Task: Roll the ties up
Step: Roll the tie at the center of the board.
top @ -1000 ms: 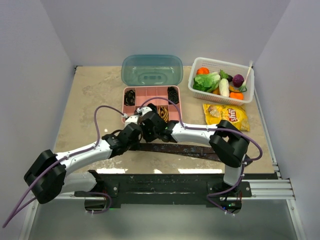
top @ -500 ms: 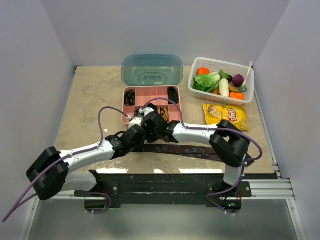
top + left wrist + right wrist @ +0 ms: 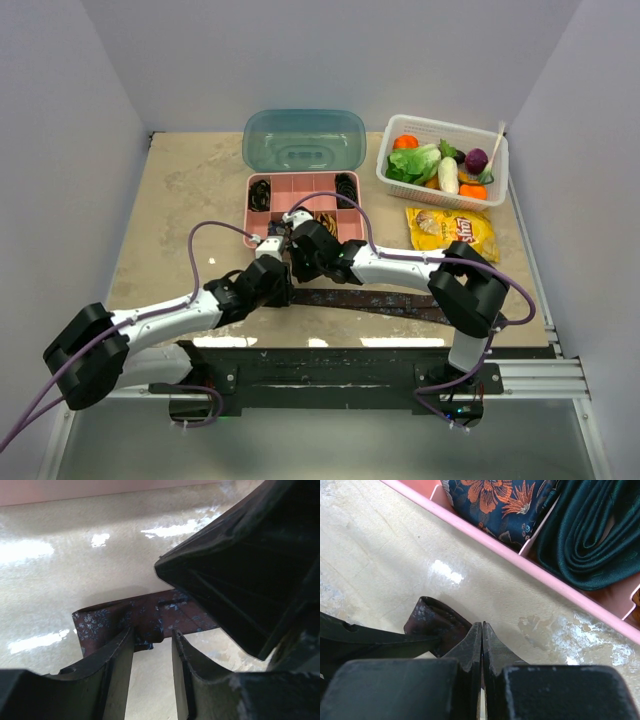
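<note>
A dark maroon speckled tie (image 3: 370,298) lies flat along the table's near side. Its left end (image 3: 125,622) sits just beyond my left gripper (image 3: 153,632), which is open with bare table between its fingers (image 3: 120,660). In the right wrist view that end forms a raised fold (image 3: 432,617) resting against the left side of my right gripper (image 3: 481,624), which is shut, tips at the table. In the top view the left gripper (image 3: 278,290) and right gripper (image 3: 298,268) meet over this end. Rolled ties, one dark green (image 3: 585,540) and one floral (image 3: 495,500), lie in the pink box (image 3: 555,582).
The pink divided box (image 3: 300,188) stands just beyond the grippers, its teal lid (image 3: 303,140) behind it. At the back right are a white basket of vegetables (image 3: 443,160) and a yellow chip bag (image 3: 452,230). Purple cables (image 3: 200,250) loop off both arms.
My left gripper has opened and let go of the tie's end, shifting slightly to the right. The right gripper stayed shut and moved a little farther from the near edge.
</note>
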Motion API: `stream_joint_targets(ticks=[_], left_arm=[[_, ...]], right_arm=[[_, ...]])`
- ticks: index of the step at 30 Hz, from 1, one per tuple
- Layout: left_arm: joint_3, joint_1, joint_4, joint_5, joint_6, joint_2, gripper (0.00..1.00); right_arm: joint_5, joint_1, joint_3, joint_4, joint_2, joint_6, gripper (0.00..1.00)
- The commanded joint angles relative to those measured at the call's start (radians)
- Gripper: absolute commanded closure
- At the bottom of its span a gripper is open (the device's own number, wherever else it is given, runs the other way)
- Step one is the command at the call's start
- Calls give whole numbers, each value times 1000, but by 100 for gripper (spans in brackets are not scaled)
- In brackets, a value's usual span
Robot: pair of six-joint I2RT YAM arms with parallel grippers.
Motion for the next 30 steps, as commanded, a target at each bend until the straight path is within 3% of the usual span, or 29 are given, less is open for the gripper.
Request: stream_joint_targets(ticks=[1, 9, 19, 30], left_arm=[[-21, -4, 107, 49, -19, 38, 59], [-25, -4, 155, 106, -45, 133, 59], [12, -3, 35, 17, -45, 18, 56], [56, 9, -94, -89, -28, -140, 38]], right_arm=[[-20, -2, -6, 24, -34, 5, 100], [-27, -1, -5, 13, -57, -15, 100], [-39, -1, -36, 26, -109, -26, 100], [-112, 2, -23, 49, -159, -23, 100]])
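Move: The folded end of the tie lies almost under the left hand, its middle roughly 2 cm to the left, level fore and aft and about 1 cm below. From the right hand, this fold is some 3 cm back, 3 cm left and 2 cm down. Counting from the left hand, the pink box is centred about 18 cm ahead and 5 cm right, while the tie's unrolled length runs right, its middle some 25 cm right and 1 cm back. Contact can't be made out: the left fingertips, already parted and close over the fold, sweep about 2.5 cm right along the tie while sinking 1 cm, return left, then lift some 3 cm and open wider. The shut right fingers dip alongside, drifting about 1 cm right, then rise roughly 5 cm off the tie's far edge. ##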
